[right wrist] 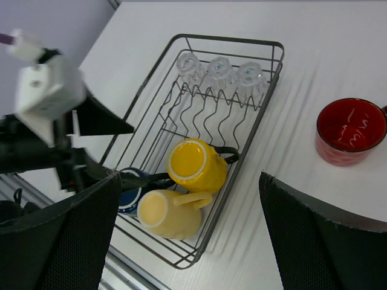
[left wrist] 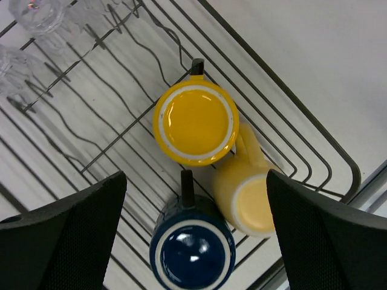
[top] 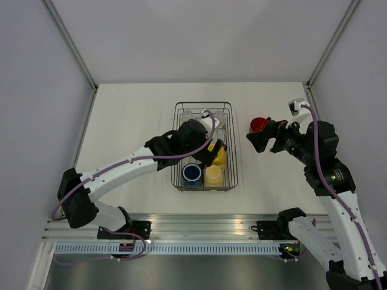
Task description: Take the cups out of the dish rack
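The dish rack (top: 233,145) stands mid-table. In it, upside down, are a yellow mug (left wrist: 195,124), a dark blue mug (left wrist: 192,254) and a pale cream mug (left wrist: 251,202). Three glass tumblers (right wrist: 221,69) stand at its far end. A red mug (right wrist: 351,131) stands upright on the table to the right of the rack. My left gripper (top: 211,152) hovers open and empty above the blue and cream mugs. My right gripper (top: 263,140) is open and empty, above the table at the near side of the red mug.
White walls with metal corner posts (top: 72,45) enclose the table on the left, back and right. An aluminium rail (top: 199,226) runs along the near edge. My left arm (right wrist: 48,90) reaches over the rack's left side.
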Available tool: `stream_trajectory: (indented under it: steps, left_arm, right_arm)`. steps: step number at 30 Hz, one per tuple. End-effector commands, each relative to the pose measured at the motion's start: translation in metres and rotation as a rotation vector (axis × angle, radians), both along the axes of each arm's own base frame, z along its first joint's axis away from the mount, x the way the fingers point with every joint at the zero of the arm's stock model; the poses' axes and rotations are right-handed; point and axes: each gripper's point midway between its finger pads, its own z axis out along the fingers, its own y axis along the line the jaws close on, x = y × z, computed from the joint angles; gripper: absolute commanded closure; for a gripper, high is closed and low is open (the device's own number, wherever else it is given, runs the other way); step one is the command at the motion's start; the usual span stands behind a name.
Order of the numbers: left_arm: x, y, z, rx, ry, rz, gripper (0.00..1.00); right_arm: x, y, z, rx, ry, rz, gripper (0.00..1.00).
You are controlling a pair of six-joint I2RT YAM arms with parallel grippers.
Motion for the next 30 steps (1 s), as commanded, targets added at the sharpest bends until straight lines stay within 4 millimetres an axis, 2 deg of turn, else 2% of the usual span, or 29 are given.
stream_trajectory:
  steps: [1, 8, 12, 17, 30]
  left_arm:
    - [0.018, -0.038, 0.005, -0.018, -0.087, -0.116, 0.00]
    - [0.044, -0.052, -0.038, 0.109, -0.065, -0.084, 0.00]
    - [0.051, -0.054, -0.046, 0.133, -0.063, -0.069, 0.00]
    - [0.052, -0.059, -0.058, 0.152, -0.045, -0.080, 0.00]
    - [0.056, -0.057, -0.106, 0.211, 0.044, -0.065, 0.00]
  right_arm:
    - [-0.019, 0.013, 0.016, 0.055, -0.049, 0.093, 0.02]
    - [-0.035, 0.015, 0.020, 0.044, -0.065, 0.141, 0.02]
    - [-0.041, 0.016, 0.022, 0.044, -0.077, 0.161, 0.02]
    - [-0.044, 0.017, 0.024, 0.047, -0.083, 0.175, 0.02]
    - [-0.045, 0.019, 0.025, 0.049, -0.091, 0.194, 0.02]
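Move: About 15 cm below the left hand, and some 5 cm ahead and 5 cm to its right, the yellow cup with the black handle stands upside down in the rack. The pale yellow cup is roughly 8 cm straight back from it; the blue cup is about as far back and 9 cm to its left. From the right hand the yellow cup lies about 6 cm ahead, 15 cm left and 26 cm below. Sinking about 11 cm with its fingers wide open, the left hand also goes some 5 cm forward and 5 cm right, nearly pausing midway before the last few centimetres down, and rolls over 10 degrees, left side up, until its fingers straddle the yellow cup. The empty right hand backs off about 4 cm, rising slightly, away from the red cup. ##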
